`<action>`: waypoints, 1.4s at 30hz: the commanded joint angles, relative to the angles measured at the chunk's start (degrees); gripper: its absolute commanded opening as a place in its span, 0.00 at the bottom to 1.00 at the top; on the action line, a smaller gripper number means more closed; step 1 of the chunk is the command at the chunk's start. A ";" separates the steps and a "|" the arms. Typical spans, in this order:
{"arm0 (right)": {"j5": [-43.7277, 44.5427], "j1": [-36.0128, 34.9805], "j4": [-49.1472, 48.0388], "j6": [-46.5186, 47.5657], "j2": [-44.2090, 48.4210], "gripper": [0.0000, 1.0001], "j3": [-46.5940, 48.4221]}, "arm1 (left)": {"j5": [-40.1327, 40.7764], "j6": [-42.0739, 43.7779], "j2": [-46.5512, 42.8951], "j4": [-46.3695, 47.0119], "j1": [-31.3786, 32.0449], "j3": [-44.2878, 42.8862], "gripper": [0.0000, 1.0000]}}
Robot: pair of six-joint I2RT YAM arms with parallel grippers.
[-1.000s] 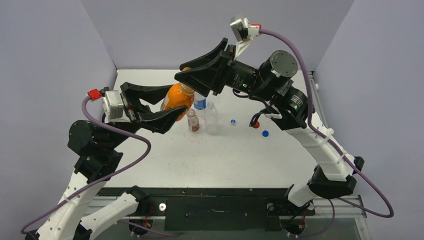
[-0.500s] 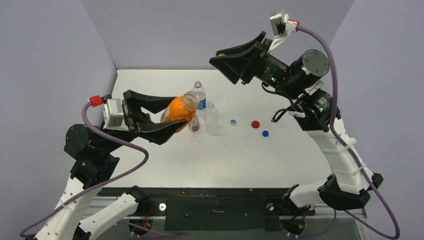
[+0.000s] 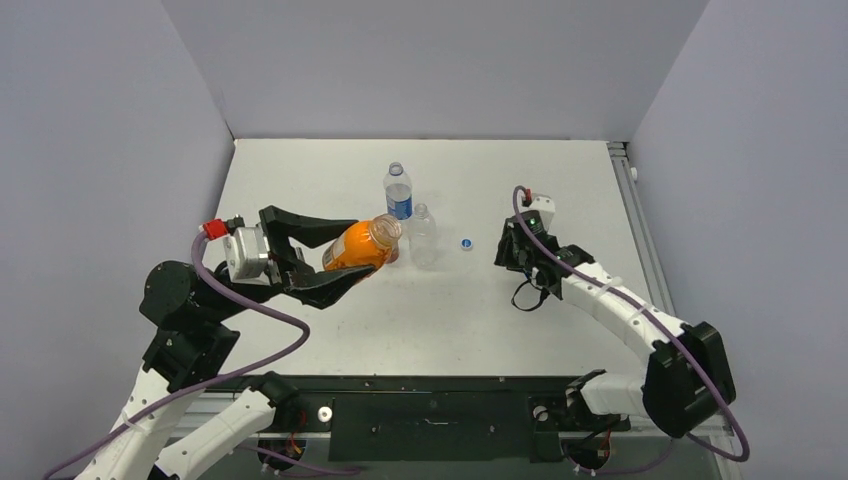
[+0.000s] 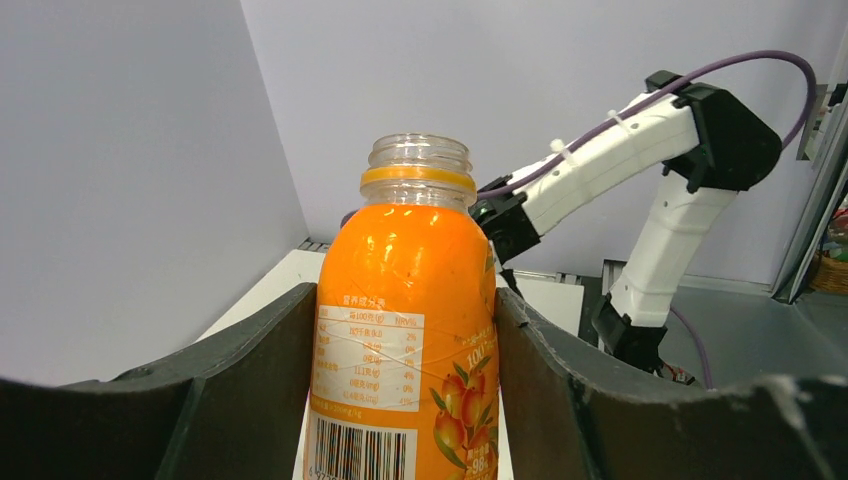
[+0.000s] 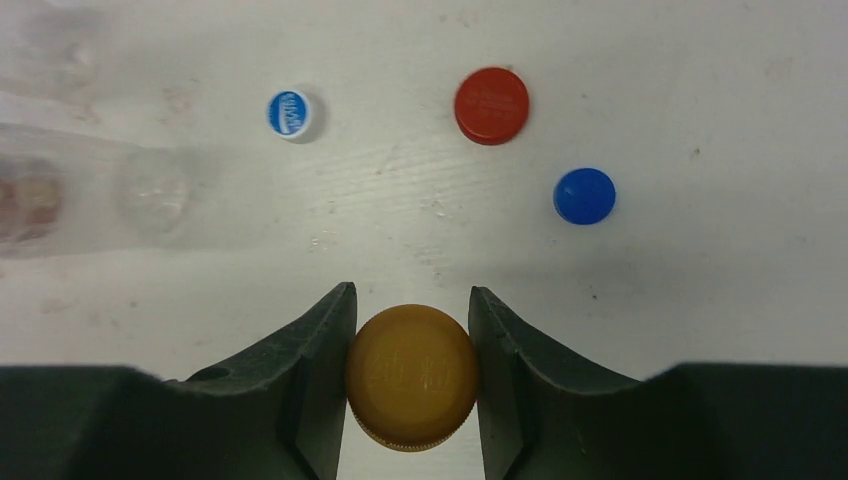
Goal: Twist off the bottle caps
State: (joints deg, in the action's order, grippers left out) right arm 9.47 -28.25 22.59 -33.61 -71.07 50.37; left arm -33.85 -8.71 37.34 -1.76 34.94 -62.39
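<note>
My left gripper (image 3: 355,250) is shut on the squat orange bottle (image 3: 358,246) and holds it tilted above the table, its neck open. In the left wrist view the bottle (image 4: 415,240) fills the gap between the fingers (image 4: 250,360). My right gripper (image 5: 410,308) is shut on the orange cap (image 5: 412,375), low over the table at the right (image 3: 512,252). The white cap (image 5: 293,113), red cap (image 5: 491,105) and blue cap (image 5: 584,195) lie loose on the table. The blue-labelled bottle (image 3: 398,192) and the clear unlabelled bottle (image 3: 423,235) stand capless mid-table. The reddish-label bottle is mostly hidden behind the orange bottle.
The white cap (image 3: 467,243) lies between the bottles and my right gripper. In the top view the red and blue caps are hidden under the right arm (image 3: 610,300). Grey walls close in the table at the left, back and right.
My right arm has swung down from high over the back to the table at the right, carrying the orange cap. My left gripper has drawn the orange bottle slightly nearer and lower.
</note>
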 commanded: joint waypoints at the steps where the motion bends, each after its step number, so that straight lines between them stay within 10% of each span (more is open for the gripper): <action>1: 9.11 -0.36 -9.20 -5.69 -5.41 0.00 -2.49 | -1.78 1.95 -0.32 -0.51 0.10 -0.06 0.00; 8: 17.57 -2.00 -14.92 -10.40 -19.22 0.00 -2.63 | -2.05 2.72 0.01 -0.76 0.03 -0.15 0.00; 17: 23.31 -5.06 -17.61 -14.67 -23.91 0.31 -3.56 | -1.86 4.14 0.58 -2.42 0.04 -1.46 0.00; 20: 22.85 -6.15 -17.60 -14.46 -20.87 0.57 -4.89 | -1.93 3.91 1.37 -2.86 0.04 -2.46 0.00; 29: 21.81 -10.38 -7.72 -9.45 0.88 0.69 -1.78 | -1.96 4.32 2.50 -2.24 0.04 -3.67 0.00; 42: -21.67 -13.06 -25.19 -2.93 19.85 0.79 12.90 | -0.21 5.21 3.64 -0.55 -0.13 -2.98 0.00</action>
State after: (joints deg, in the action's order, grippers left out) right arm 1.96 -38.98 7.27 -36.45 -52.80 59.16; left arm -34.76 -4.38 40.56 -5.26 34.94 -63.70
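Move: The right hand already holds the brown cap; the bare table spot it is bound for lies about 3 cm ahead, 1 cm right and 13 cm below. From that hand, the red cap is some 9 cm ahead and 3 cm right, the blue cap 4 ahead and 8 right, the white-blue cap 9 ahead and 6 left, all equally low. From the left hand, the spot is roughly 21 cm ahead, 24 right, 48 below. The right hand sinks about 12 cm with slight forward travel, sets the brown cap down on bare table just short of the red cap, opens its fingers and climbs some 36 cm, drifting left and back as the fingers swing up from the table. The left hand keeps its grip on the open orange bottle, easing about 2 cm forward and down. ##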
